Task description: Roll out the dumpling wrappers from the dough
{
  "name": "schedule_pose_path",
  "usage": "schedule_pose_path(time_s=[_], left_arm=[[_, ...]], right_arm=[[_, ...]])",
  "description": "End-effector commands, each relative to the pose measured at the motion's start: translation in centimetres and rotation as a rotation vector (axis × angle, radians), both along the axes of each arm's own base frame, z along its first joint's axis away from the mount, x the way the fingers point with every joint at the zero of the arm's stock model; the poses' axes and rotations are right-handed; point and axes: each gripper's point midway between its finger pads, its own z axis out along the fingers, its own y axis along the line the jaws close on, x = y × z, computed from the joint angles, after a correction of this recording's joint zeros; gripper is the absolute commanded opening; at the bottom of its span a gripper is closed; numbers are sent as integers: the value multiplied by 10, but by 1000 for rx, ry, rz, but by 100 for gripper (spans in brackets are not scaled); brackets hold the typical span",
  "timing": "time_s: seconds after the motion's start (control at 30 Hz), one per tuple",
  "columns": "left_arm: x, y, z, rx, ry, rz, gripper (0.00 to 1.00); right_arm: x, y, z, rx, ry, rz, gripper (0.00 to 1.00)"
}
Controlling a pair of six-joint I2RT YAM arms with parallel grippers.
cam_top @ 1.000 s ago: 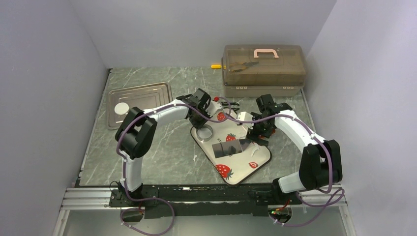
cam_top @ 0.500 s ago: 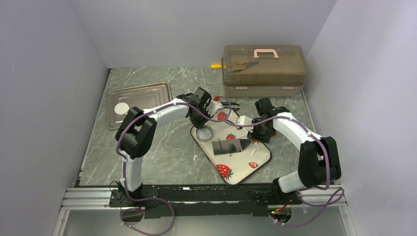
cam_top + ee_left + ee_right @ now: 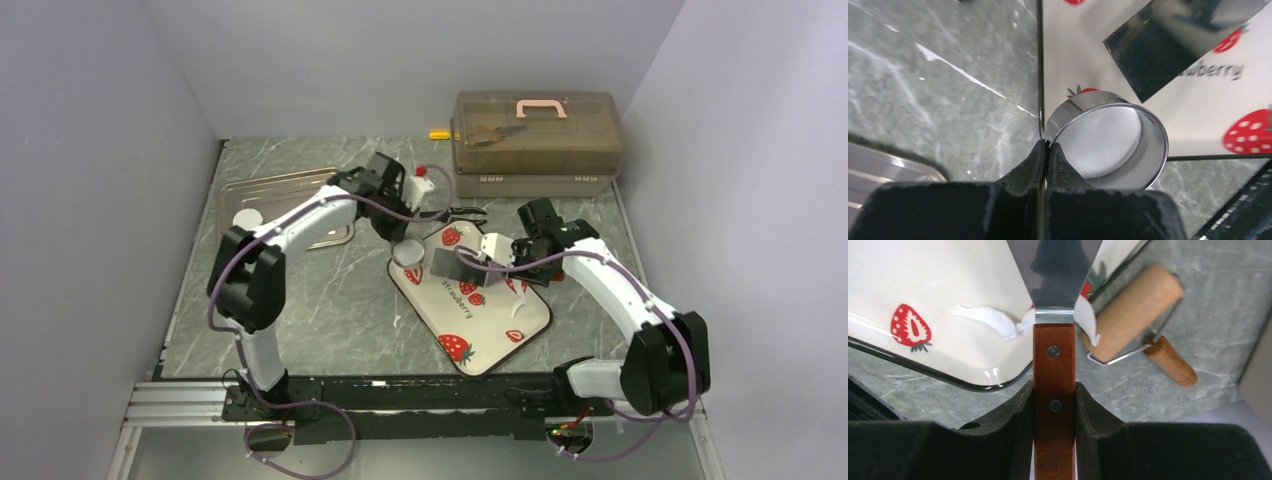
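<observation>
My left gripper [image 3: 401, 243] [image 3: 1047, 145] is shut on the rim of a shiny metal ring [image 3: 409, 252] [image 3: 1154, 145]. A flat white dumpling wrapper [image 3: 1103, 140] fills the ring, which hangs over the left edge of the strawberry tray [image 3: 490, 345] [image 3: 1198, 115]. My right gripper [image 3: 512, 250] [image 3: 1054, 388] is shut on the wooden handle of a metal spatula [image 3: 456, 263] [image 3: 1054, 347], whose blade stands over the tray. Thin white dough scraps [image 3: 993, 320] [image 3: 517, 286] lie on the tray. Another wrapper [image 3: 246, 219] rests on the steel tray [image 3: 300, 195].
A wooden roller [image 3: 1133, 310] lies on the marble beside the strawberry tray's right edge. A brown lidded box [image 3: 537, 135] with a pink handle stands at the back right. A small dark tool [image 3: 466, 212] lies behind the strawberry tray.
My left gripper closed on the ring and lifted it. My right gripper closed on the spatula handle and raised it a little.
</observation>
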Motion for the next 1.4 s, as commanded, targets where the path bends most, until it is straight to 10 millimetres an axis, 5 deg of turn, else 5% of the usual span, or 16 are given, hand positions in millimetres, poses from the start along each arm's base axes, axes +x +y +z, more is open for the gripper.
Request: schedule_pose_path(time_s=[0.0,0.27,0.43,0.67,0.83,1.1,1.37], left_arm=[[9,-2,93,-246,-58,3,0],[-9,8,208,-626,-46,8,0],[-27,13,254,-688,11,-31,0],[-59,9,324,-799,18,-120,0],[-65,7,336,-822,-11,-159,0],[-76,-5,362,-941,57,-311,0],[-75,-1,361,-949,-8,-335,0]], right_arm=[[17,24,65,197,-188,-91,0],[6,52,127,503,-223,-393,0],[-5,52,146,627,-252,-568,0],[-31,88,169,900,-162,-535,0],[-54,113,197,1093,-153,-364,0],[-76,123,182,1083,-71,-207,0],[-79,117,187,1080,-139,-185,0]])
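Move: The left hand, already about 6 cm above its low spot, holds the ring cutter with the wrapper inside; the spatula blade lies about 15 cm to its right, 6 cm back and slightly lower, the pruning shears 6 cm ahead, 13 cm right, 9 cm below. From the right hand, holding the spatula handle, the ring is some 26 cm left and 6 cm ahead, about level; the rolling pin lies 7 cm ahead, 3 cm left, and the dough scraps 3 cm back, 5 cm left, both some 7 cm below. The left hand keeps its pinch on the ring's rim and lifts it fast and high, some 34 cm, easing back a little over 5 cm late on, while the wrist rolls over by about 55 degrees until the fingers point nearly level to the right and the ring stands on edge. The right hand keeps its grip on the wooden handle and rises about 16 cm off the strawberry tray, swinging some 11 cm left and 8 cm back and rolling nearly 60 degrees, left side up, so the blade slants up and its tip comes close by the ring; whether it touches can't be told. ##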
